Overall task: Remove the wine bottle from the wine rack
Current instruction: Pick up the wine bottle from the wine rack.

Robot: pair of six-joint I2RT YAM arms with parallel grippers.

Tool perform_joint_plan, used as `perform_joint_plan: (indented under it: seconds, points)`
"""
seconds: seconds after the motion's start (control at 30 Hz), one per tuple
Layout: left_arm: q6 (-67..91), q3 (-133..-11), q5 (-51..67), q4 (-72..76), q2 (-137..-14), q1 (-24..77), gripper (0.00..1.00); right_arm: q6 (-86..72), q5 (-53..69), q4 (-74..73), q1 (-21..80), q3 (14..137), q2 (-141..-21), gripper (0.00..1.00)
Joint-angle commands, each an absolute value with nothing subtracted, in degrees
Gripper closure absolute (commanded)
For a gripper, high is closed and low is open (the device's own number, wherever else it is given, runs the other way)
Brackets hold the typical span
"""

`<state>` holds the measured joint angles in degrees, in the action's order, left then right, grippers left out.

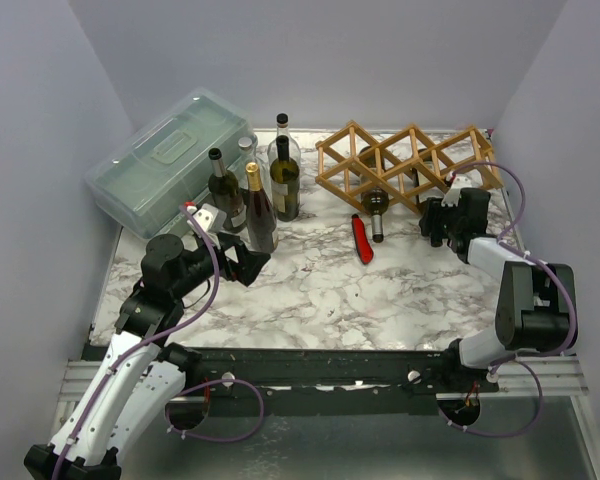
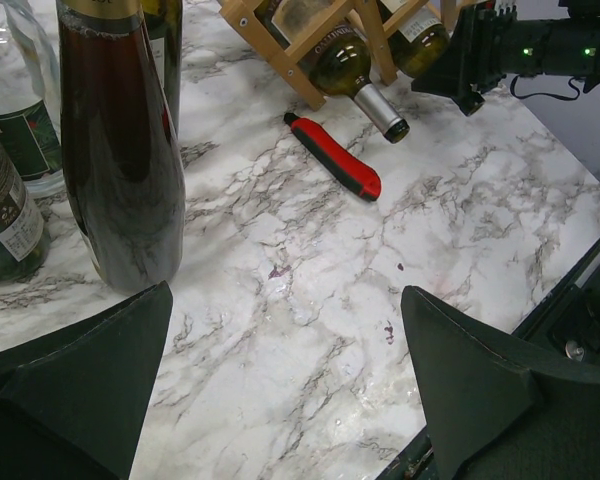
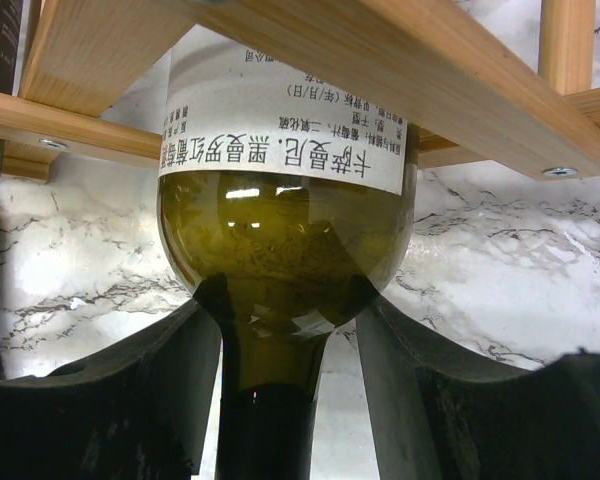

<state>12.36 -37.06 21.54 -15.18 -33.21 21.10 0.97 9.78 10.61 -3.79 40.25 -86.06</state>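
Observation:
The light-brown wooden wine rack (image 1: 410,160) stands at the back right of the marble table. Two bottles lie in its lower cells. One olive-green wine bottle (image 3: 280,230) with a white label points its neck out of the rack (image 3: 430,70). My right gripper (image 3: 285,320) is open astride that neck, just below the shoulder; the left finger touches it and a gap shows on the right. The same gripper (image 1: 436,222) sits at the rack's front. A second racked bottle (image 1: 377,212) has a silver capsule. My left gripper (image 2: 290,400) is open and empty above bare marble.
Several upright bottles (image 1: 260,205) stand at centre left, close to my left gripper (image 1: 250,265). A translucent green-grey lidded box (image 1: 170,160) lies at the back left. A red-and-black hand tool (image 1: 362,240) lies in front of the rack. Walls close three sides.

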Motion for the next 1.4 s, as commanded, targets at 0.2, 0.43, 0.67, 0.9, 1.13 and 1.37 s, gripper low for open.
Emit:
perform_joint_plan:
  seconds: [0.2,0.43,0.67,0.9,1.13,1.37]
  points:
    - [11.5,-36.7,20.7,-15.4,-32.5,20.8,0.01,1.2,8.2,9.8,-2.2,41.9,-87.7,0.43]
    - [11.6,-36.7,20.7,-15.3,-32.6,20.8,0.01,1.5,7.7,8.9,-2.2,42.4,-87.1,0.68]
    - [11.4,-36.7,20.5,-15.3,-32.6,20.8,0.01,1.0,7.0,7.6,-2.2,42.8,-83.8,1.00]
    - [11.3,-36.6,20.3,-15.4,-32.6,20.8,0.01,1.6,5.5,5.3,-2.2,43.3,-79.9,1.00]
    - [11.3,-36.6,20.2,-15.4,-32.5,20.8,0.01,2.1,5.8,1.9,-2.2,44.1,-78.2,1.00]
    - [11.3,-36.7,20.2,-15.5,-32.4,20.8,0.01,2.8,6.4,-3.0,-2.2,43.4,-74.6,1.00]
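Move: The right hand's half-open fingers already straddle the neck of the wine bottle, whose middle lies about 12 cm ahead, 2 cm left and 3 cm up. The rack's middle is some 12 cm ahead and 6 cm left, with another bottle 9 cm ahead and 14 cm left. The red knife lies about 17 cm left and 3 cm nearer the base. From the left hand, the wine bottle is roughly 26 cm ahead, 41 cm right and 16 cm below. The right fingers close, pinching the wine bottle's neck, then draw back from the rack some 3.5 cm, rising slightly. ##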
